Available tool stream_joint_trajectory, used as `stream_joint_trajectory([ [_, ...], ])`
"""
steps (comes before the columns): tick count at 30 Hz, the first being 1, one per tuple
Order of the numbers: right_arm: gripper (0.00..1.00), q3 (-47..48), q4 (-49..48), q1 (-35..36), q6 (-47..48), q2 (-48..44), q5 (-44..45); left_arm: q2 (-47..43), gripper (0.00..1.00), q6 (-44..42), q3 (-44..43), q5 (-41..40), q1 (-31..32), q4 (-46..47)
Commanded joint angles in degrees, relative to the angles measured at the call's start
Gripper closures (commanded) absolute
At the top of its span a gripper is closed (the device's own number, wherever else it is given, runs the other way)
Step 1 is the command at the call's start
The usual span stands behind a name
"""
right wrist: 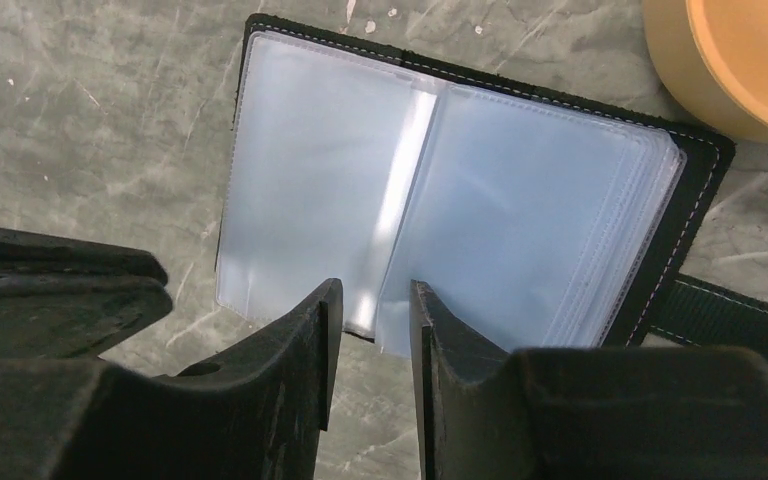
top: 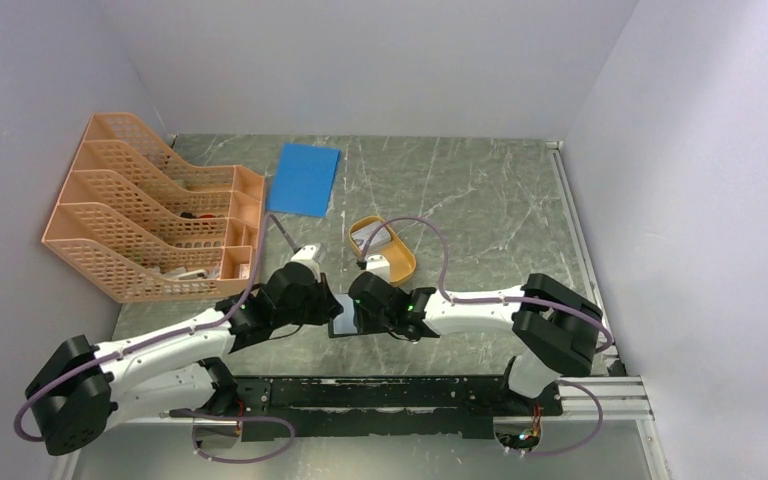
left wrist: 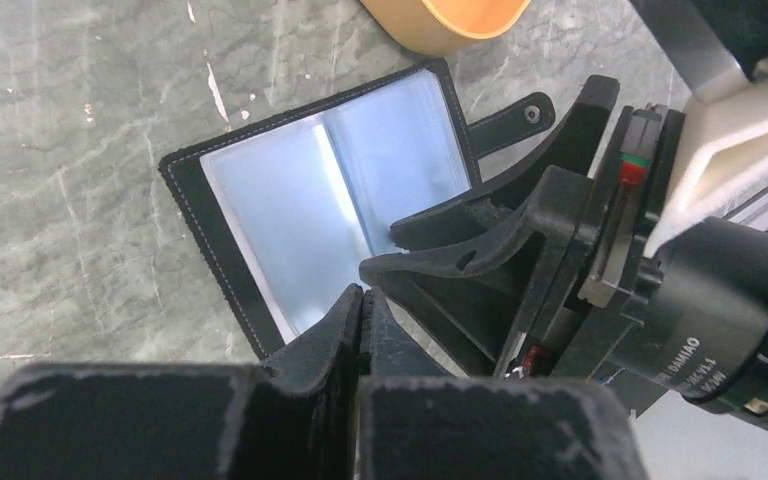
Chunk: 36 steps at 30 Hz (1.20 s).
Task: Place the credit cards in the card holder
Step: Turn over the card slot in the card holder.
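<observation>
The black card holder (top: 343,316) lies open on the table between my two grippers, its shiny clear pockets (right wrist: 440,190) facing up. My left gripper (left wrist: 363,293) is shut with nothing between its fingers, and its tips sit at the holder's (left wrist: 330,190) near edge. My right gripper (right wrist: 372,290) is open by a narrow gap, its tips astride the lower end of the holder's middle fold with only pocket edge and table showing between them. Pale card-like pieces, likely the credit cards (top: 362,241), show inside the orange dish.
The orange oval dish (top: 385,250) stands just behind the holder. A blue flat sheet (top: 305,178) lies further back. An orange mesh file rack (top: 150,210) fills the left side. The holder's snap strap (left wrist: 505,120) sticks out to the right.
</observation>
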<state>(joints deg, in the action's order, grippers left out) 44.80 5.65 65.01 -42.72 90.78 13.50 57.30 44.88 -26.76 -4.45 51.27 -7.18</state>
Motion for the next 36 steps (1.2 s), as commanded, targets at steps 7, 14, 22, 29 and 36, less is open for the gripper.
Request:
stream_joint_trajectory([
  [7,0.64,-3.1,1.1,0.2,-3.1,-7.5,4.9,15.7,0.95,-0.1,-0.4,3.3,-0.3,9.6],
  [14,0.64,-6.2,-0.6,-3.3,-2.7,-11.2,4.7,20.9,0.95,-0.6,1.4,3.1,-1.3,11.1],
  [22,0.64,-10.9,-1.5,-5.6,-4.5,-9.3,4.5,20.7,0.95,-2.1,1.4,1.8,-1.6,10.2],
  [29,0.65,-16.1,-0.1,-5.8,-8.7,-12.6,5.4,18.8,0.95,-2.7,1.4,0.2,-1.6,7.9],
  [36,0.64,-17.2,2.1,-5.7,-9.9,-17.6,5.4,15.4,0.95,-2.4,0.8,-0.9,-1.7,4.1],
])
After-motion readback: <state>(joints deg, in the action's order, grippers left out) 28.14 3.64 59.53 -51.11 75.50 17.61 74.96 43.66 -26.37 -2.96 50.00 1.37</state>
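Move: Open flat beneath the hands, the card holder puts the middle of its left-hand page about 3 cm ahead of the left fingertips, 1 cm to their right and 7 cm below. The right fingertips are low over the spine; from them the outer edge of the right-hand card slots lies about 7 cm right and 3 cm ahead, with the snap strap some 10 cm right and 3 cm ahead. The orange bowl is about 17 cm ahead of the right hand and 4 cm to its right. Sinking almost 7 cm, the nearly shut left fingers come down on the left-hand page and stay there. Meanwhile the right hand lifts about 3 cm off the spine area and arcs right over the right-hand slots, some 8 cm in all, dropping low again at their outer edge; it turns clockwise about 15 degrees and keeps its fingers partly open. ##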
